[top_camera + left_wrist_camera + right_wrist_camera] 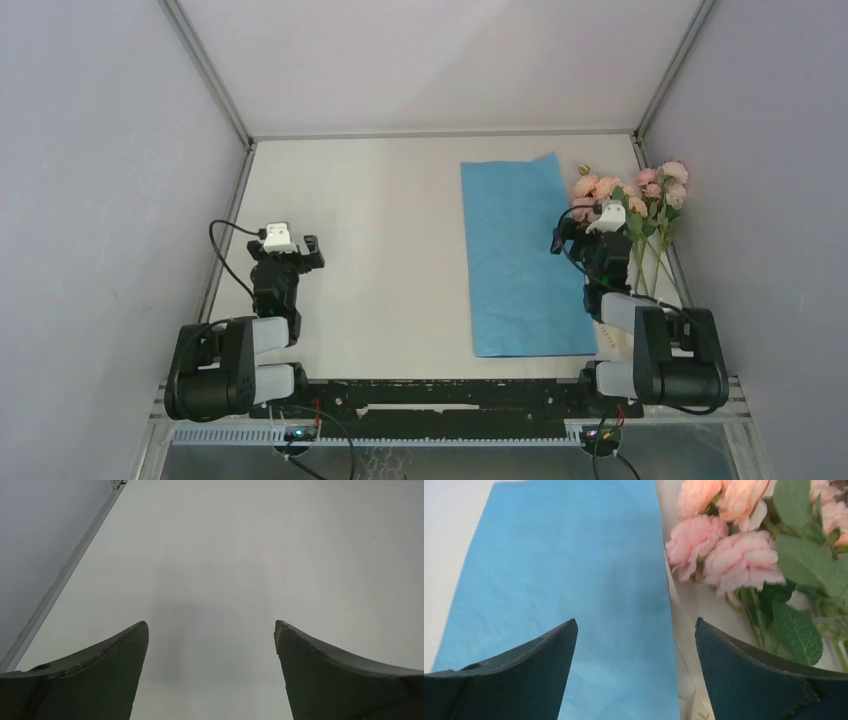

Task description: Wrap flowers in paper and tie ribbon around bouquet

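The paper (520, 255) lies flat on the table, light blue side up, right of centre. The flowers (632, 198), pink and peach blooms with green leaves and long stems, lie along its right side by the right wall. My right gripper (588, 238) hovers open over the paper's right edge; in the right wrist view (635, 620) nothing is between its fingers, with the paper (574, 570) below and the flowers (724, 555) to the right. A cream strip, apparently the ribbon (683, 630), runs between paper and flowers. My left gripper (288, 250) (210, 622) is open over bare table at the left.
The white table (380, 250) is boxed in by pale walls with metal corner rails (230, 215). The flower stems (655, 270) reach back toward the right arm's base. A black rail (450, 395) runs along the near edge between the arm bases.
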Available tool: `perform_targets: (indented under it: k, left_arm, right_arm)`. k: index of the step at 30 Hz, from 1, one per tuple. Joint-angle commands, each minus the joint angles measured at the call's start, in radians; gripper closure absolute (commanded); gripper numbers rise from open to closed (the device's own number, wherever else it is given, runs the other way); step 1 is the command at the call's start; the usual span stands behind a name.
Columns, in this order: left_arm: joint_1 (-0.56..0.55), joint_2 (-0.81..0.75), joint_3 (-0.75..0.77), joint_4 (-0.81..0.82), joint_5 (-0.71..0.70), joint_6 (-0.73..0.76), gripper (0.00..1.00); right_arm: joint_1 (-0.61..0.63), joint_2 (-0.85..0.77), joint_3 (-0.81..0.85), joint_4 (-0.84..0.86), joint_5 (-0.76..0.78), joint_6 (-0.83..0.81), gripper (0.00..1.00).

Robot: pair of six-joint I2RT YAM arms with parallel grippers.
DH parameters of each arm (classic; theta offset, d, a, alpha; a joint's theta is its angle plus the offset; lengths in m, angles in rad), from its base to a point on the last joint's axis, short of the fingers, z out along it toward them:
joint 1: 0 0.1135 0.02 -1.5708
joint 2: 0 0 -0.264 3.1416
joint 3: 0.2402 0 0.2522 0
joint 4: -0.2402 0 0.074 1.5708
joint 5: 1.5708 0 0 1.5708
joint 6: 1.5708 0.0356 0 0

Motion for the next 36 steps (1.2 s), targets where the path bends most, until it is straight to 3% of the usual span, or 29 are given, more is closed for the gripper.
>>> perform_targets:
  k: [1,3,6,8,10,12,15,18,22,28,31,36]
  left_arm:
    - [0.006,-0.016,0.035,0.041,0.017,0.005,0.00]
    - [0.004,-0.016,0.035,0.041,0.017,0.005,0.00]
    - [0.006,-0.013,0.040,0.035,0.017,0.004,0.00]
    - [0.014,-0.027,0.051,0.024,0.024,0.001,0.00]
    - [0.027,-0.100,0.170,-0.220,0.025,-0.001,0.00]
    - [0.037,-0.131,0.395,-0.680,0.070,0.029,0.00]
    - [0.038,-0.081,0.702,-1.149,0.279,0.186,0.10]
    - [0.025,-0.043,0.847,-1.444,0.384,0.230,0.18]
    - [-0.035,-0.042,0.839,-1.575,0.383,0.235,0.21]
    - [-0.133,-0.074,0.794,-1.638,0.315,0.277,0.21]
    - [-0.139,-0.084,0.796,-1.659,0.331,0.283,0.21]
    - [-0.138,-0.108,0.816,-1.688,0.359,0.301,0.21]
  right_arm:
    - [-0.013,-0.108,0.234,-0.385,0.026,0.058,0.05]
    - [-0.036,-0.090,0.357,-0.583,0.010,0.121,0.08]
    - [-0.057,-0.002,0.566,-0.885,-0.001,0.177,0.21]
    - [-0.059,0.061,0.644,-1.009,-0.016,0.178,0.27]
    - [-0.061,0.131,0.695,-1.102,-0.033,0.177,0.31]
    - [-0.067,0.185,0.734,-1.159,-0.042,0.181,0.35]
    - [-0.078,0.260,0.782,-1.208,-0.074,0.179,0.36]
    - [-0.080,0.333,0.828,-1.239,-0.072,0.170,0.36]
    - [-0.080,0.422,0.872,-1.267,-0.051,0.158,0.36]
    - [-0.062,0.501,0.918,-1.324,-0.038,0.113,0.38]
    - [-0.039,0.491,0.918,-1.348,-0.128,0.104,0.53]
    - [0.029,0.427,0.918,-1.354,-0.263,0.106,0.90]
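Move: The blue paper's right edge, where it will be pinched, lies about 3 cm ahead of the right hand, 1 cm to its right and 7 cm below. The peach rose heads are some 10 cm ahead and 7 cm right, the pink rose bunch roughly 13 cm ahead and 19 cm right. From the left hand that paper edge is some 50 cm right, 4 cm ahead and 10 cm down. Rising then dipping, right hand pinches the paper's right edge, dragging it 3 cm left; left hand swings right. ##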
